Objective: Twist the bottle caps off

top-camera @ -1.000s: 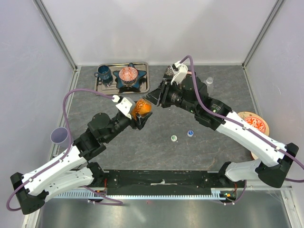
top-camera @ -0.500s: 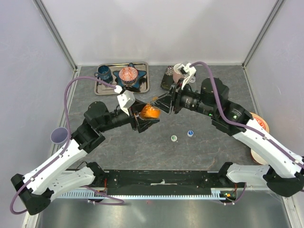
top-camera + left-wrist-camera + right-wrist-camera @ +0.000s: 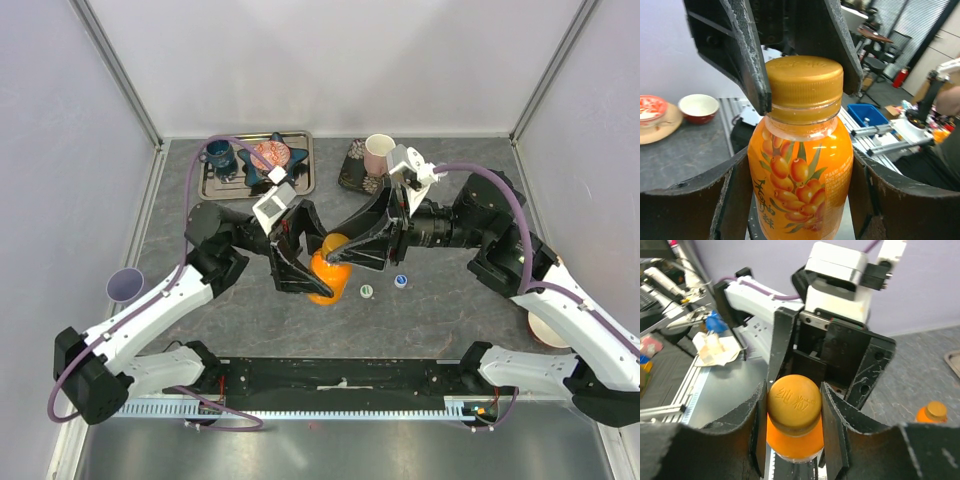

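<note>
A short orange bottle (image 3: 322, 284) is held above the table by my left gripper (image 3: 300, 262), which is shut on its body. In the left wrist view the bottle (image 3: 800, 170) fills the middle between my left gripper's (image 3: 800, 205) fingers (image 3: 732, 200). My right gripper (image 3: 352, 243) is shut on its orange cap (image 3: 804, 82), also seen in the right wrist view (image 3: 793, 401) between my right gripper's (image 3: 793, 412) pads. A white-green cap (image 3: 366, 291) and a blue cap (image 3: 401, 281) lie loose on the table. A second orange bottle (image 3: 931, 412) stands capped behind. The clear bottles are hidden.
A metal tray (image 3: 305, 178) at the back left holds a blue mug (image 3: 217, 155) and a star-shaped dish. A pink mug (image 3: 379, 152) stands on a dark plate at the back. A purple cup (image 3: 125, 285) stands at the left edge.
Both arms have moved toward the near middle of the table with the orange bottle. My right gripper has stayed shut on the cap.
</note>
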{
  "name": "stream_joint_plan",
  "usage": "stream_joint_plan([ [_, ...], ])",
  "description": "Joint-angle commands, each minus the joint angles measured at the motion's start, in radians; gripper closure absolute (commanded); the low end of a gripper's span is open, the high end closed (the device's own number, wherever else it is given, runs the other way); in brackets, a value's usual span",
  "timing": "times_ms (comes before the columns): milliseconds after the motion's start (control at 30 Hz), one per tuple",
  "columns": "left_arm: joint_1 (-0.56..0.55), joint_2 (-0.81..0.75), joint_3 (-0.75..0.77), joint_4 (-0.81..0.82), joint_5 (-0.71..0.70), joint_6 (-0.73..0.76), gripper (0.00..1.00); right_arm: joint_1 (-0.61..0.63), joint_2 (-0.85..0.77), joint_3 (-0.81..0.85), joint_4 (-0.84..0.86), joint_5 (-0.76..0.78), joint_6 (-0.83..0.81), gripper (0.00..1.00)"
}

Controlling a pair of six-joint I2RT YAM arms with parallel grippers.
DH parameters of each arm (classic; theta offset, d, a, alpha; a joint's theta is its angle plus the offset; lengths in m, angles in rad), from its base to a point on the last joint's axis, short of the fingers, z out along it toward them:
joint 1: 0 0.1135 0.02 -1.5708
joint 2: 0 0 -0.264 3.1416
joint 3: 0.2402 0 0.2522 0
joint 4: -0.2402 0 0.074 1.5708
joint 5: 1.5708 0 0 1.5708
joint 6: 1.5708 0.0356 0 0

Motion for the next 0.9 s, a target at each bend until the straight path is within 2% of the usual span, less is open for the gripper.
stream_joint_plan([
  [0, -0.004, 0.053, 0.019, 0.269, 0.117, -0.24, 0.65, 0.017, -0.011, 0.012, 0.099, -0.246, 0.0, 1.0],
  [367, 0.001, 0.047, -0.001, 0.263, 0.123, -0.23, 0.72, 0.017, -0.077, -0.068, 0.091, -0.329, -0.009, 1.0],
  [500, 0.007, 0.039, -0.012, 0.237, 0.12, -0.205, 0.73, 0.017, -0.087, -0.08, 0.077, -0.295, -0.011, 1.0],
  [567, 0.007, 0.033, -0.004, 0.155, 0.117, -0.168, 0.73, 0.017, -0.093, -0.071, 0.056, -0.246, -0.012, 1.0],
  [633, 0.007, 0.007, 0.029, 0.017, 0.099, -0.025, 0.73, 0.017, -0.095, -0.046, 0.03, -0.141, -0.017, 0.74],
  [667, 0.007, -0.004, 0.043, -0.164, 0.083, 0.04, 0.73, 0.017, -0.093, -0.036, 0.005, -0.089, -0.015, 0.52],
  [700, 0.007, -0.024, 0.056, -0.236, 0.047, 0.159, 0.73, 0.017, -0.092, -0.016, -0.009, -0.046, -0.012, 0.43],
  [767, 0.007, -0.038, 0.096, -0.432, 0.01, 0.262, 0.73, 0.017, -0.084, 0.004, -0.033, 0.056, -0.003, 0.32],
  [833, 0.007, -0.053, 0.125, -0.514, -0.036, 0.361, 0.73, 0.019, -0.084, 0.024, -0.039, 0.123, 0.005, 0.28],
  [867, 0.007, -0.056, 0.132, -0.546, -0.049, 0.385, 0.73, 0.017, -0.08, 0.03, -0.043, 0.137, 0.008, 0.23],
])
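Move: The orange cap sits right at the right hand's finger point, already pinched between its pads. From the left hand, which already grips the bottle's body, it is about 4 cm ahead, 1 cm right and 4 cm higher. Well below the right hand, some 26 cm down on the table, lie the white cap, 2 cm ahead and 8 cm right, and the blue cap, 4 cm ahead and 16 cm right. The second orange bottle stands roughly 12 cm ahead, 13 cm left and 21 cm below. Drawing back together by 2 to 3 cm and sinking about 1 cm, both hands twist slightly, the right some 10 degrees counter-clockwise and the left about as much clockwise, then come forward again and untwist. The right fingers pinch the orange cap until late on, then open and let go around it, while the left keeps its grip on the bottle. ##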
